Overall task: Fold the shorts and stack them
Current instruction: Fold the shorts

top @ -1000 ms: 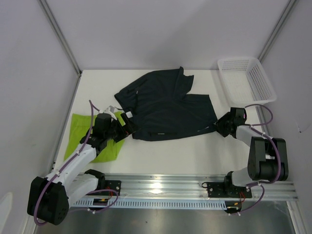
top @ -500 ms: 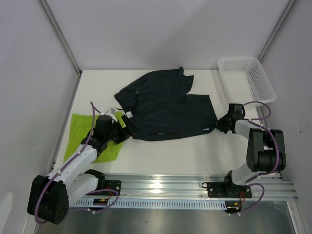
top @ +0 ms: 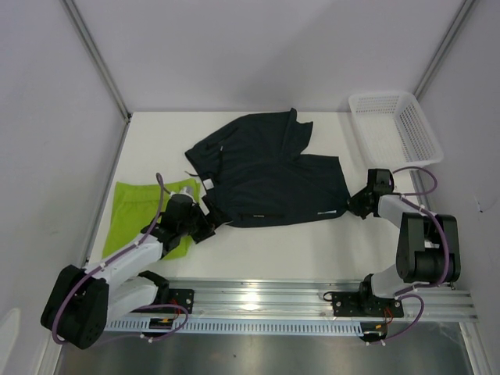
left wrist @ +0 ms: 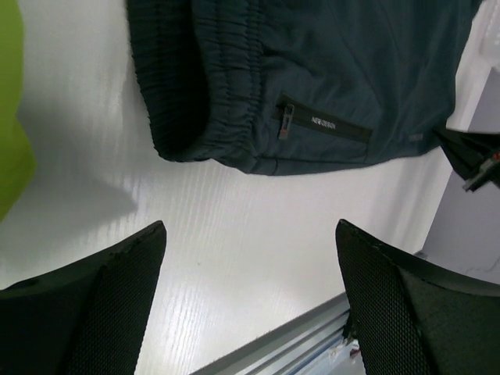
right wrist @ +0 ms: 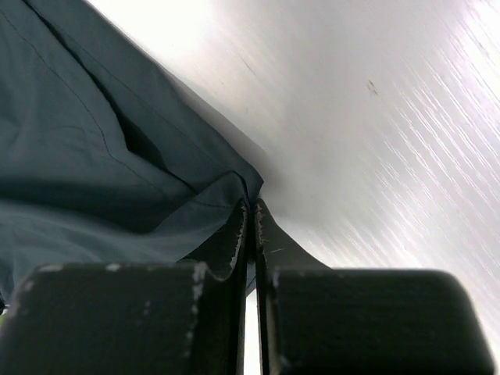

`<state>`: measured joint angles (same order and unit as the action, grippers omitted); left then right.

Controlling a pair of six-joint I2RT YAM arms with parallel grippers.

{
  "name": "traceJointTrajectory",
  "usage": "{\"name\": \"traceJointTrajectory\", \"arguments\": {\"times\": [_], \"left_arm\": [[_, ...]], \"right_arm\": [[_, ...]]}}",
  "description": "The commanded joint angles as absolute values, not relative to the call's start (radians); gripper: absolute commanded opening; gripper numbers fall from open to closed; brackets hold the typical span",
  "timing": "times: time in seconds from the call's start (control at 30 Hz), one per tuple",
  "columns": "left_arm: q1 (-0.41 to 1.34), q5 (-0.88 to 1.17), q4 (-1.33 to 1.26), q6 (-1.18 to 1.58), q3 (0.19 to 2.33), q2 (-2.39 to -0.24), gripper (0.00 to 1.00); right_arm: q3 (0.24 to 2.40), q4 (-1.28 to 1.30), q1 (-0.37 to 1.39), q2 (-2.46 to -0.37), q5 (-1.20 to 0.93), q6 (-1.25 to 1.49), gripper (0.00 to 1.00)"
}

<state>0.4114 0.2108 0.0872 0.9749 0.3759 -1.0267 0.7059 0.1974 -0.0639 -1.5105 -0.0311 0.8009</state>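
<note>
The dark navy-teal shorts lie spread flat mid-table, waistband toward the left. Folded lime green shorts rest at the left. My left gripper hovers low over bare table just in front of the navy waistband corner, jaws wide open and empty; a sliver of the lime green pair shows at that view's left edge. My right gripper sits at the navy pair's right hem corner, shut on the fabric edge, which bunches at the fingertips.
A white mesh basket stands at the back right corner. The aluminium rail with both arm bases runs along the near table edge. White walls close in the left, back and right sides.
My left gripper slid slightly right and toward the near edge, coming lower by the navy waistband corner. My right gripper closed on the navy hem corner.
</note>
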Motion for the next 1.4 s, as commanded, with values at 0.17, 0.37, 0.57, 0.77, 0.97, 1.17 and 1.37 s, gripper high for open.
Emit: {"name": "traceJointTrajectory", "arguments": {"times": [0.17, 0.37, 0.57, 0.77, 0.97, 1.17, 1.37], "left_arm": [[0.425, 0.006, -0.066, 1.143, 0.348, -1.100, 0.83], [0.426, -0.075, -0.127, 1.170, 0.400, -1.264, 0.79], [0.428, -0.063, -0.192, 1.158, 0.462, -1.385, 0.69], [0.431, -0.045, -0.177, 1.129, 0.479, -1.413, 0.00], [0.430, -0.095, 0.145, 1.075, 0.567, -1.231, 0.00], [0.426, -0.135, 0.449, 1.107, 0.711, -0.975, 0.00], [0.425, -0.100, 0.745, 1.153, 0.870, -0.905, 0.00]], "right_arm": [[0.654, 0.218, -0.060, -1.408, 0.000, 0.856, 0.00], [0.635, 0.225, -0.032, -1.365, 0.000, 0.873, 0.00], [0.615, 0.238, -0.026, -1.319, 0.000, 0.870, 0.00], [0.612, 0.273, -0.025, -1.283, 0.000, 0.874, 0.00], [0.653, 0.434, -0.026, -1.162, 0.058, 0.864, 0.00], [0.793, 0.636, -0.012, -1.071, 0.074, 0.859, 0.00], [0.888, 0.816, 0.029, -0.991, 0.112, 0.859, 0.00]]}}
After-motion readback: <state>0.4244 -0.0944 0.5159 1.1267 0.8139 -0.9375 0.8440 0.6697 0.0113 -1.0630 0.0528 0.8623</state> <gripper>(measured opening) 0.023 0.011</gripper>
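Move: Straight ahead of the open left gripper, about 6 cm on and 5 cm lower, is the near waistband corner of the dark shorts. The zip pocket is some 13 cm right of the gripper and 7 cm ahead, the white label 19 cm ahead and 5 cm left, and the folded lime garment 23 cm left and 4 cm ahead. The right gripper already pinches the near hem corner; from it the waistband corner lies about 44 cm left, 2 cm back. Bring the left gripper forward about 7 cm and down onto the waistband corner, turning it some 15 degrees counter-clockwise, and close to pinch the elastic edge. Meanwhile draw the right gripper slowly back, keeping its pinch on the hem corner. Then raise both quickly together, the left roughly 17 cm and the right about 10 cm. ##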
